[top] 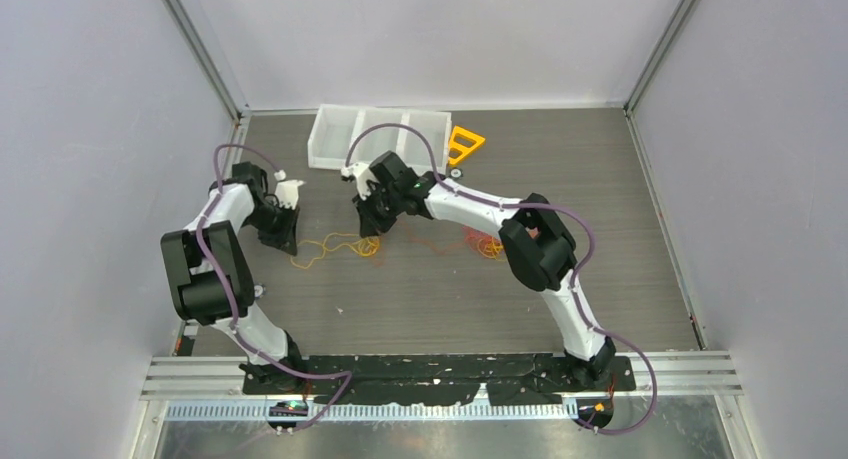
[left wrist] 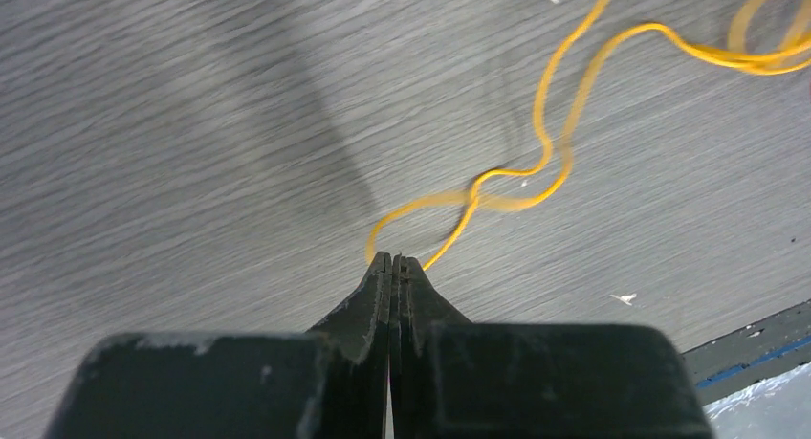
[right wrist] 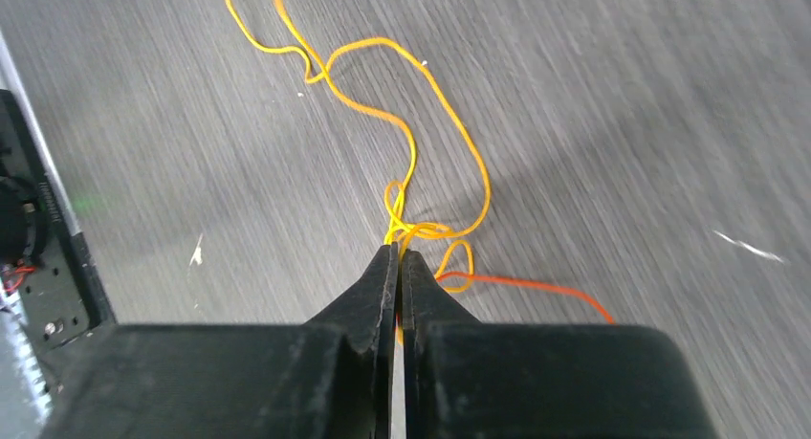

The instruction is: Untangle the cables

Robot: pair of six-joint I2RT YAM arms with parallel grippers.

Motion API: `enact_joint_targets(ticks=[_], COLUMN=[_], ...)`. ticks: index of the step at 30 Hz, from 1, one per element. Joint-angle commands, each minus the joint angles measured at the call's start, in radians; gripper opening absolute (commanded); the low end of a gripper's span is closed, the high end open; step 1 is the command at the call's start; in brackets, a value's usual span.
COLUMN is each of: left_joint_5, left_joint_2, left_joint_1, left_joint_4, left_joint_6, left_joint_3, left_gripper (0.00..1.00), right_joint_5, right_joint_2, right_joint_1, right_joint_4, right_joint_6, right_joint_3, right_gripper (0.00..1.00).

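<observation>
The cables lie on the grey table: a yellow strand (top: 335,247) curls between the two grippers, and red and orange strands (top: 470,245) trail to the right under the right arm. My left gripper (top: 285,241) is down at the yellow strand's left end. In the left wrist view its jaws (left wrist: 394,259) are shut, with a loop of the yellow cable (left wrist: 550,157) running out from both sides of the tips. My right gripper (top: 372,229) is shut too (right wrist: 399,252), pinching a knot of yellow cable (right wrist: 421,230). A red-orange strand (right wrist: 536,288) passes just beside it.
A white compartment tray (top: 380,137) stands at the back of the table, with an orange-yellow plastic triangle (top: 465,144) to its right. Grey walls close in both sides. A black base plate (top: 430,374) runs along the near edge.
</observation>
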Motion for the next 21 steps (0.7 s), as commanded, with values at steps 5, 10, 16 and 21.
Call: enact_joint_targets(ticks=[5, 10, 16, 21], left_joint_5=[0.055, 0.213, 0.567, 0.614], left_joint_2=[-0.184, -0.296, -0.389, -0.513], left_joint_1=[0.133, 0.164, 0.068, -0.103], left_joint_4=[0.023, -0.019, 0.069, 0.339], left_joint_6=[0.0, 0.016, -0.035, -0.118], left_joint_3=[0.062, 0.114, 0.043, -0.108], left_gripper=[0.0, 0.0, 0.91, 0.99], right_joint_5=[-0.028, -0.078, -0.202, -0.32], right_joint_2=[-0.39, -0.544, -0.578, -0.618], right_joint_1=[-0.176, -0.321, -0.342, -0.342], right_joint_4=[-0.001, -0.04, -0.07, -0.05], right_joint_6=[0.001, -0.006, -0.029, -0.021], right_joint_3=[-0.111, -0.181, -0.23, -0.22], right_gripper=[0.05, 0.05, 0.06, 0.05])
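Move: The yellow cable's near loop lies right at the shut left fingertips, some 2 cm back and 1 cm below. The right gripper is already shut on the coil at that cable's other end. From the right gripper, the loop is about 15 cm left and 5 cm back; the red tangle is some 26 cm right and 1 cm back, and the white bin about 23 cm straight ahead, all slightly below. Keep the right fingers shut on the yellow cable and sweep it up about 20 cm and right nearly as far, swinging out in front of the white bin, then easing back a little. Raise the left gripper some 15 cm from the cable's end, first drifting left, then swinging right as the fingers tilt forward and open wide. ##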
